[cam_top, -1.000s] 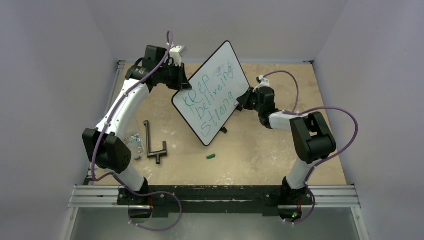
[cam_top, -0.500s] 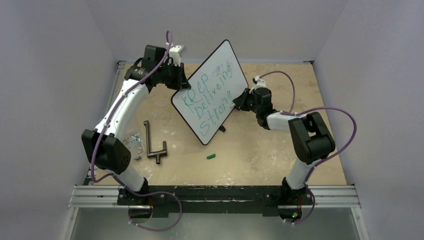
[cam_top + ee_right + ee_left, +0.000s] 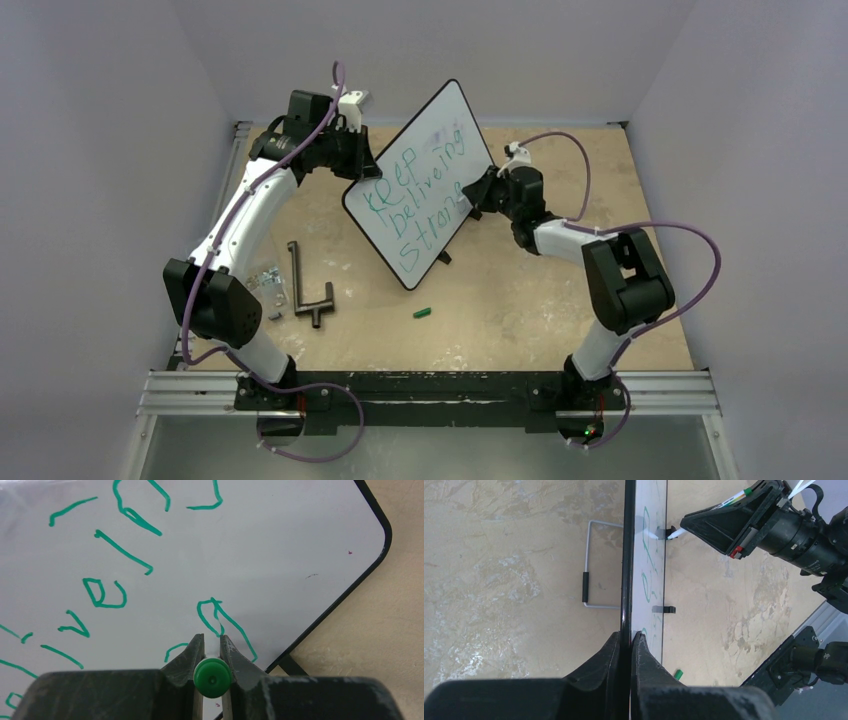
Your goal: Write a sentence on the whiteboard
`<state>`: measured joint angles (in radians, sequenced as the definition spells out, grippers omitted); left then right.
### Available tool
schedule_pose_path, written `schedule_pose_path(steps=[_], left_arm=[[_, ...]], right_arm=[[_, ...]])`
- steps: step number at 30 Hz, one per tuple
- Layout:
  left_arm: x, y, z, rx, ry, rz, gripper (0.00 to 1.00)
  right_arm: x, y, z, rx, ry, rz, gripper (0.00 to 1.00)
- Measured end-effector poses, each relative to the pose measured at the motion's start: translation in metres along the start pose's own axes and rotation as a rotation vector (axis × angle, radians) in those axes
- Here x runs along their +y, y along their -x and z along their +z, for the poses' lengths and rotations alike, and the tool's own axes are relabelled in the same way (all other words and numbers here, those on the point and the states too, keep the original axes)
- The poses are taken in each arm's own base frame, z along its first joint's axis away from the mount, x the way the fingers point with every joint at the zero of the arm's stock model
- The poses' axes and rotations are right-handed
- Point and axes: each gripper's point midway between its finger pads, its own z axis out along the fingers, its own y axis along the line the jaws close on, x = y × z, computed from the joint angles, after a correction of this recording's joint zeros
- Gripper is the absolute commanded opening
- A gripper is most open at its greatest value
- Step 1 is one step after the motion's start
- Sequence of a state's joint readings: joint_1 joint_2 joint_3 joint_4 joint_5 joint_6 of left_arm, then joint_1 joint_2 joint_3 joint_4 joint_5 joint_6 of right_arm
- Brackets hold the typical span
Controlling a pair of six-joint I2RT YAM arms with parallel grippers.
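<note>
The whiteboard (image 3: 447, 108) stands tilted on edge at the middle back of the table. My left gripper (image 3: 362, 166) is shut on its left rim; the left wrist view shows the board edge-on (image 3: 650, 555) between the jaws (image 3: 628, 636). The board (image 3: 425, 190) has green lettering in three lines, "Keep beliveing strong". My right gripper (image 3: 478, 196) is shut on a green marker (image 3: 212, 678), whose tip (image 3: 672, 535) is just off the board by the last letter, near the lower right corner (image 3: 300, 555).
A green marker cap (image 3: 422, 312) lies on the table in front of the board. A black T-shaped tool (image 3: 305, 285) and small metal parts (image 3: 270, 280) lie at the left. A wire stand (image 3: 589, 580) sits behind the board. Grey walls enclose the table.
My right gripper has moved up and left along the board with the marker, adding strokes to the last letter. The left arm and the board have stayed put.
</note>
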<state>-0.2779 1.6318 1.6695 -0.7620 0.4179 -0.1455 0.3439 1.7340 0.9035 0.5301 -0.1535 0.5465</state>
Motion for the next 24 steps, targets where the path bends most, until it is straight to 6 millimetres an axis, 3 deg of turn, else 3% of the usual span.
schedule_pose_path(steps=[8, 17, 24], left_arm=[[0.0, 0.0, 0.0, 0.0, 0.0, 0.0, 0.0], [0.001, 0.0, 0.0, 0.0, 0.003, 0.0, 0.0], [0.004, 0.0, 0.005, 0.002, 0.01, -0.001, 0.0]], right_arm=[[0.015, 0.02, -0.014, -0.032, 0.021, -0.015, 0.0], [0.046, 0.063, -0.05, -0.127, 0.07, -0.062, 0.0], [0.05, 0.067, -0.069, -0.146, 0.073, -0.074, 0.0]])
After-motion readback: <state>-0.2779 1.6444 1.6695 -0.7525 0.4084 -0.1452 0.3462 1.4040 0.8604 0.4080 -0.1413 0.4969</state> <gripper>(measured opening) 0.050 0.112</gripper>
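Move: Roughly 10 cm to the right hand's left, level with it in depth and some 4 cm higher, is the middle of the whiteboard. The near bottom clip of the board sits about 10 cm below that hand, the far bottom clip also 10 cm below but 6 cm left and 8 cm back; the green cap lies some 18 cm back, 10 cm left, 12 cm below. From the left hand, on the upper edge, the whiteboard's middle is about 9 cm right, 3 cm ahead, 9 cm below. Lifting away from the final "g" of "Strong", the right hand carries the marker, still shut in its fingers, up some 10 cm, then draws back nearly 4 cm as the rise eases, its fingers tipping up about 10 degrees, so the tip pulls clear of the whiteboard. The left hand keeps its pinch on the board's upper edge, practically still. ##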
